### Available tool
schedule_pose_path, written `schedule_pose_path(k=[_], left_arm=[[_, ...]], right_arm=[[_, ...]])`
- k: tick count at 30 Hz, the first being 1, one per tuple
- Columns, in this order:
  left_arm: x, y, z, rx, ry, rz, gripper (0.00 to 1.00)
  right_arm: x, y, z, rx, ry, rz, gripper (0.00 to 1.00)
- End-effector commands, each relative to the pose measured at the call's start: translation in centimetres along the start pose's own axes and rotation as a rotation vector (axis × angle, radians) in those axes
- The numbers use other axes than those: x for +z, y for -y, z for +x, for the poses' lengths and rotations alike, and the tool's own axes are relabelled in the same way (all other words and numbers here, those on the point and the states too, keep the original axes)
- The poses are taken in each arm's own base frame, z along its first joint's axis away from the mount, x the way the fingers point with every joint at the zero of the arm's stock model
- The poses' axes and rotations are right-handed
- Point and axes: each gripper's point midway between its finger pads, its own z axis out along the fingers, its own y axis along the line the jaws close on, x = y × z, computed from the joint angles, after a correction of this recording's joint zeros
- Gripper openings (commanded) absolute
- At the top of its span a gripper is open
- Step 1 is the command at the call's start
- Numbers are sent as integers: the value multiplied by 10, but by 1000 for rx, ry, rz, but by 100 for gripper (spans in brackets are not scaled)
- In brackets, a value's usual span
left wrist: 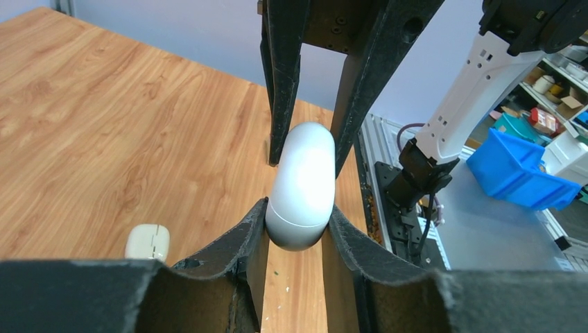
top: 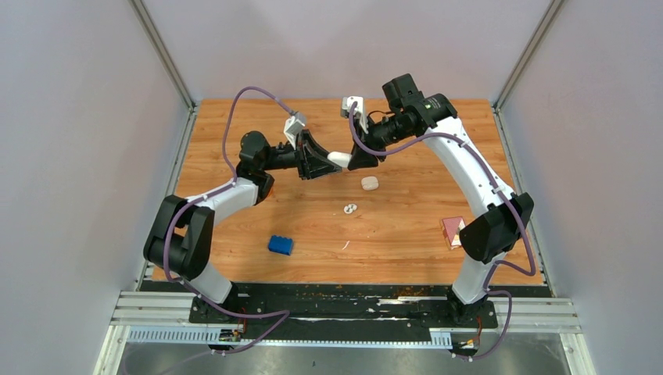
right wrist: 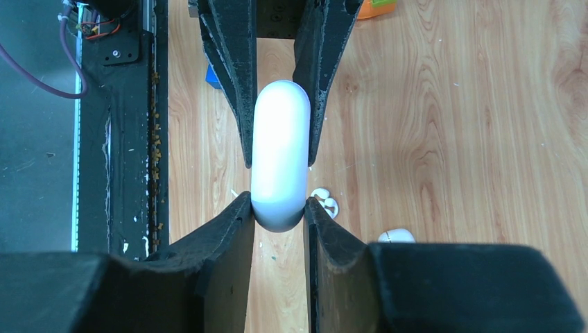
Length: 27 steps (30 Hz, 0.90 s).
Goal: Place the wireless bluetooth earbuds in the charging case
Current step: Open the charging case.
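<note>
The charging case (top: 338, 158), a smooth white oval capsule, hangs above the middle of the table, gripped at both ends. My left gripper (left wrist: 298, 222) is shut on one end, where a thin seam (left wrist: 295, 223) rings the case (left wrist: 301, 184). My right gripper (right wrist: 277, 208) is shut on the opposite end of the case (right wrist: 280, 159). In the top view the left gripper (top: 330, 162) and right gripper (top: 353, 159) face each other. Two tiny white earbuds (top: 350, 208) lie together on the wood below, and they also show beside the right fingers in the right wrist view (right wrist: 324, 202).
A small cream hinged case (top: 370, 183) lies near the earbuds, also visible in the left wrist view (left wrist: 148, 241) and the right wrist view (right wrist: 396, 236). A blue toy brick (top: 281, 244) sits front left. A pink block (top: 452, 231) rests by the right arm.
</note>
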Motion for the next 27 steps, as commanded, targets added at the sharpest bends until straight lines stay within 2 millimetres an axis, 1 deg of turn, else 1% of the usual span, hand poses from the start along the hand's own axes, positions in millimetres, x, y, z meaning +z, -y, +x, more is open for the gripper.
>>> schedule_pose_path(k=[1, 3, 4, 5, 8, 9, 11, 14, 17, 21, 23, 27], left_arm=[[6, 4, -18, 57, 27, 28, 35], [6, 4, -18, 59, 27, 29, 31], [6, 4, -19, 61, 28, 30, 28], [6, 4, -18, 62, 27, 32, 25], [6, 3, -18, 82, 30, 35, 15], [6, 2, -17, 88, 29, 34, 12], [5, 1, -15, 112, 34, 35, 7], [5, 1, -11, 155, 40, 43, 4], [7, 6, -10, 197, 46, 61, 2], [9, 7, -8, 226, 54, 77, 0], [10, 7, -8, 229, 56, 84, 0], [11, 7, -7, 234, 58, 88, 0]], right_arm=[[-10, -5, -15, -42, 43, 17, 14], [-8, -5, -13, -36, 39, 14, 15], [-8, -5, -12, -31, 38, 13, 18], [-7, -5, -12, -24, 38, 10, 23], [-4, -5, -8, 21, 31, 2, 48], [-4, -6, -8, 35, 31, 0, 52], [-1, -6, -7, 70, 31, -6, 57], [1, -6, -5, 116, 32, -11, 59], [1, 0, -5, 184, 49, -7, 59], [-4, 13, -7, 321, 103, -15, 58], [-7, 23, -9, 378, 126, -3, 57], [-14, 38, -16, 422, 168, 15, 56]])
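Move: The closed charging case is held in the air between both hands, its middle about 2 cm right of the left hand and 2 cm left of the right hand. Below on the table, the white square case is roughly 14 cm ahead, 6 cm right and 25 cm below the right hand; the earbud pair is about 5 cm ahead, neither left nor right, just as low. Right fingers open off the charging case, then shift about 2 cm forward, twisting 20 degrees; left keeps hold. ##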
